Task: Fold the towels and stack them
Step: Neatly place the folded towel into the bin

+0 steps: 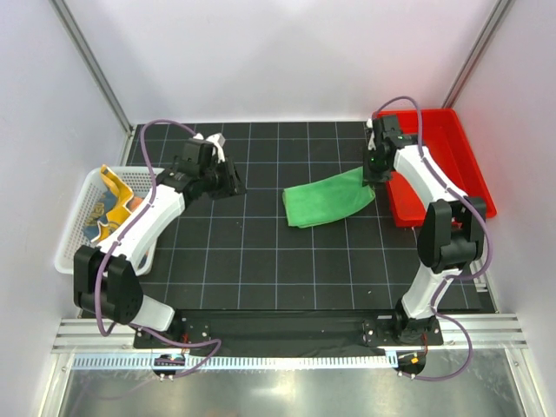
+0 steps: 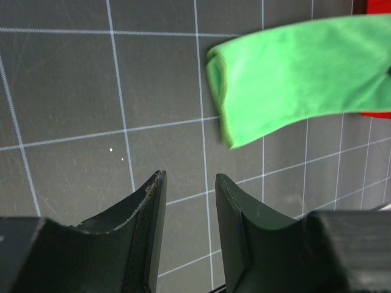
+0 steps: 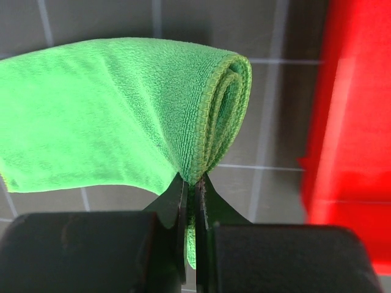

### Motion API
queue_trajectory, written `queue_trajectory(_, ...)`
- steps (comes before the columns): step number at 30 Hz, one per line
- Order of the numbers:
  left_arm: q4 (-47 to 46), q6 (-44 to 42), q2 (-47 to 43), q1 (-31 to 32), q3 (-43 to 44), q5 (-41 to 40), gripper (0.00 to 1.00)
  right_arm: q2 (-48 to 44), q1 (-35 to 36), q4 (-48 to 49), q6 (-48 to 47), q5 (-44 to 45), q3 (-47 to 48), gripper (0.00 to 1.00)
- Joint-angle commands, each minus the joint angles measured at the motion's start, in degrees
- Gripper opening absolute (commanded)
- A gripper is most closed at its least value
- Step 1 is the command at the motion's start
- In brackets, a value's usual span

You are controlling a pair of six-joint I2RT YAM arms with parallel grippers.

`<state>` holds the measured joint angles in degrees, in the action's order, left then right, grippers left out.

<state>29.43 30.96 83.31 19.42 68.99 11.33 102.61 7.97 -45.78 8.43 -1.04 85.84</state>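
A green towel (image 1: 330,198) is held folded above the black grid mat, stretched from the centre toward the right. My right gripper (image 1: 375,170) is shut on its right end. In the right wrist view the folded layered edge of the green towel (image 3: 122,116) is pinched between the jaws of the right gripper (image 3: 192,181). My left gripper (image 1: 230,179) hovers over the mat left of the towel, open and holding nothing. The left wrist view shows the left gripper (image 2: 190,177) a short way from the green towel's (image 2: 293,79) left end. Yellow, blue and orange cloths lie crumpled in the white basket.
The white basket (image 1: 76,252) stands at the mat's left edge, beside the left arm. A red bin (image 1: 452,148) sits at the right, just behind the right gripper, and shows as the red bin (image 3: 348,122) in the right wrist view. White walls enclose the workspace.
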Motion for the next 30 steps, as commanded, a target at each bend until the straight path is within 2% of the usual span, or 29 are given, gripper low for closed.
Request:
queue_trajectory(1,1.1,-1.8,-0.4,-0.1,2.2,1.8,0.41,-1.5,-2.6,-3.8,-3.3,4.1,5.2,0.01)
queue_trajectory(5,1.5,-2.0,0.1,-0.1,2.6,2.6,0.41,0.6,-4.9,-5.9,-5.4,5.0,9.1,0.01)
queue_trajectory(14,1.0,-1.3,1.9,-0.7,3.5,5.2,0.41,2.6,-9.5,-8.0,-10.9,13.0,14.3,0.01)
queue_trajectory(18,0.5,-1.1,2.2,-1.0,3.5,6.9,0.41,3.6,-13.6,-7.0,-11.4,14.5,16.0,0.01)
queue_trajectory(30,-0.1,-1.1,2.6,-1.0,2.6,9.0,0.41,8.5,-19.2,-3.7,-13.3,21.3,21.5,0.01)
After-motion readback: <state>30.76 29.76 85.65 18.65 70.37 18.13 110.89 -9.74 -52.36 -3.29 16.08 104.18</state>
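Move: The bin I am taking the green towel to has its middle roughly 20 cm to my right hand's right, 7 cm farther out and 7 cm below; its left wall is only about 6 cm to the right and 7 cm ahead. The towel, already pinched by its right end, trails off to the left, its middle some 12 cm left, 2 cm back and 6 cm down. From my empty left hand the bin lies about 58 cm right, 11 cm ahead and 12 cm below. Keeping the towel's right end pinched, I sweep my right hand about 19 cm to the right, over the bin's left wall and above its inside, rising some 4 cm in the first half and then staying level while edging slightly outward. On the way I swing the fingertips out to the right by about 20 degrees and turn the hand some 15 degrees clockwise. ##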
